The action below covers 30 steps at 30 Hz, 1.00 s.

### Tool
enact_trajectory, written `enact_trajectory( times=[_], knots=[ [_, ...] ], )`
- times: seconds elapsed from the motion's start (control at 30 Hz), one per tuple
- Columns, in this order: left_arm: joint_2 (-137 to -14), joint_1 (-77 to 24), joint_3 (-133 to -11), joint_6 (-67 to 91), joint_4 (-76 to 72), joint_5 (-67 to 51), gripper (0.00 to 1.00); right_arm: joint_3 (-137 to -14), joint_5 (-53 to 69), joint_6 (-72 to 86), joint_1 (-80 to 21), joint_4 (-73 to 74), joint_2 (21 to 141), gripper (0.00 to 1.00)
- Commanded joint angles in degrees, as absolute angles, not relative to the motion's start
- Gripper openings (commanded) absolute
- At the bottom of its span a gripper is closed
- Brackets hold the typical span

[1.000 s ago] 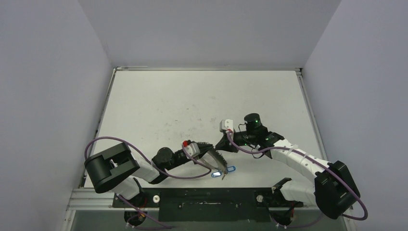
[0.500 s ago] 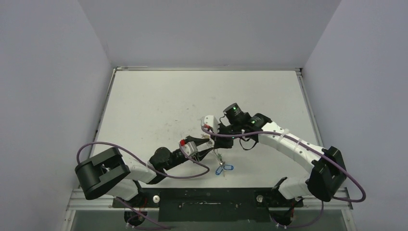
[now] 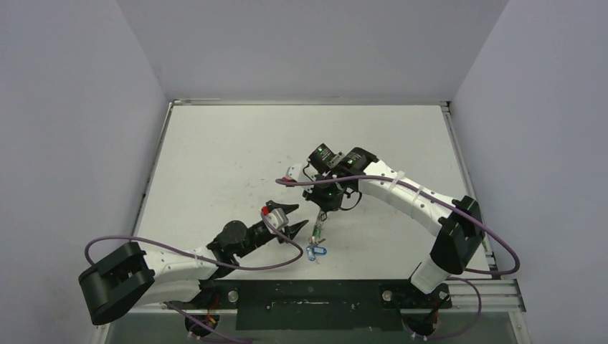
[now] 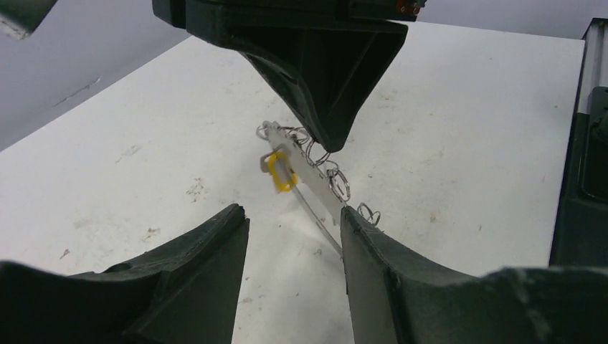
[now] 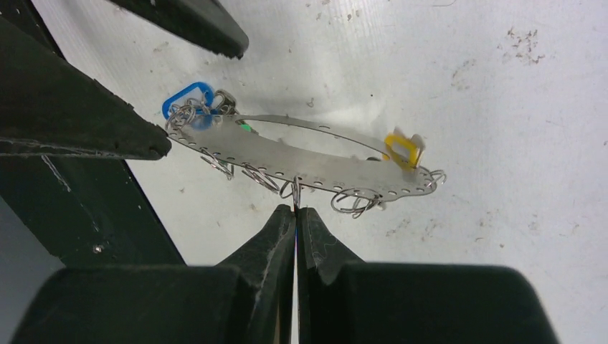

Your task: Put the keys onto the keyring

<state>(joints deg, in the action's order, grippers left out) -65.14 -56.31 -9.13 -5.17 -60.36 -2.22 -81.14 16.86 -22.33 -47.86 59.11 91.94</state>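
The keyring (image 5: pixel 308 168) is a flat silvery band bent into a loop, pierced with holes and hung with small wire rings. My right gripper (image 5: pixel 295 208) is shut on one of those rings and holds the loop well above the table. The keys hang from it: a blue tag (image 5: pixel 188 100), a yellow tag (image 5: pixel 401 149) and a speck of green (image 5: pixel 246 127). From above, the keyring (image 3: pixel 315 233) dangles below the right gripper (image 3: pixel 321 215), the blue key (image 3: pixel 315 251) lowest. My left gripper (image 3: pixel 295 218) is open just left of it. In the left wrist view the keyring (image 4: pixel 312 183) and yellow tag (image 4: pixel 279 170) hang beyond the open left gripper (image 4: pixel 294 218).
A black mounting rail (image 3: pixel 308 294) runs along the near table edge below the keys. Purple cables (image 3: pixel 179 247) loop off both arms. Grey walls close in the white table (image 3: pixel 236 150) on three sides. A black block (image 4: pixel 581 179) stands to the right of the left wrist.
The left gripper has opened, let go and drawn back to the left. The right arm has swung left, carrying the keyring with the keys; the blue key moved left with it.
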Motion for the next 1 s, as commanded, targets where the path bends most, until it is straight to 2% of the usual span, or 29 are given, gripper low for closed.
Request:
enact_trajectory(
  times=[0.0,0.3,0.7,0.8,0.97],
  knots=[
    [-59.4,-56.6,-8.8,-5.0,-50.3,2.9,0.51,-86.5,10.9,-20.9,-49.1,64.7,92.8,0.00],
    [-51.8,-56.2,-9.7,4.1,-38.2,13.8,0.77,-88.1,12.7,-20.1,-49.0,61.0,96.4,0.00],
    [-45.0,-55.3,-15.6,13.5,-17.5,21.0,0.91,-96.7,17.5,-14.4,-45.3,47.6,112.2,0.01],
    [-44.7,-54.8,-16.1,15.0,-14.9,21.4,0.93,-96.5,19.2,-12.2,-43.0,42.4,113.6,0.12],
    [-45.8,-51.1,-17.1,17.4,-13.5,18.5,0.96,-92.6,22.3,-8.7,-39.4,34.2,111.6,0.42]
  ],
)
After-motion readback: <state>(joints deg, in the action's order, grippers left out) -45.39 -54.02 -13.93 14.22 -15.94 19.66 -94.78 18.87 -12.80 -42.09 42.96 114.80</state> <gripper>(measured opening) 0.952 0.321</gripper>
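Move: My right fingers hold the keyring by a small ring on its edge. The plate hangs some 6 cm below, its middle about 2 cm back and 3 cm left. The clear table spot it is bound for lies about 5 cm forward, 5 cm left and 14 cm down. The blue-tagged keys hang about 9 cm back and 3 cm left. From my empty left hand, that spot is roughly 5 cm forward, 2 cm right and 15 cm down. I hold my right hand nearly still at first, then swing the hanging keyring forward and left over the table, about 11 cm out and 7 cm left, sinking some 5 cm; near the end I open my fingers and let go of the ring. Meanwhile my empty left hand backs off about 8 cm to the left and 4 cm down, opening wide while its fingers tip down and turn counter-clockwise, some 25 degrees each. ##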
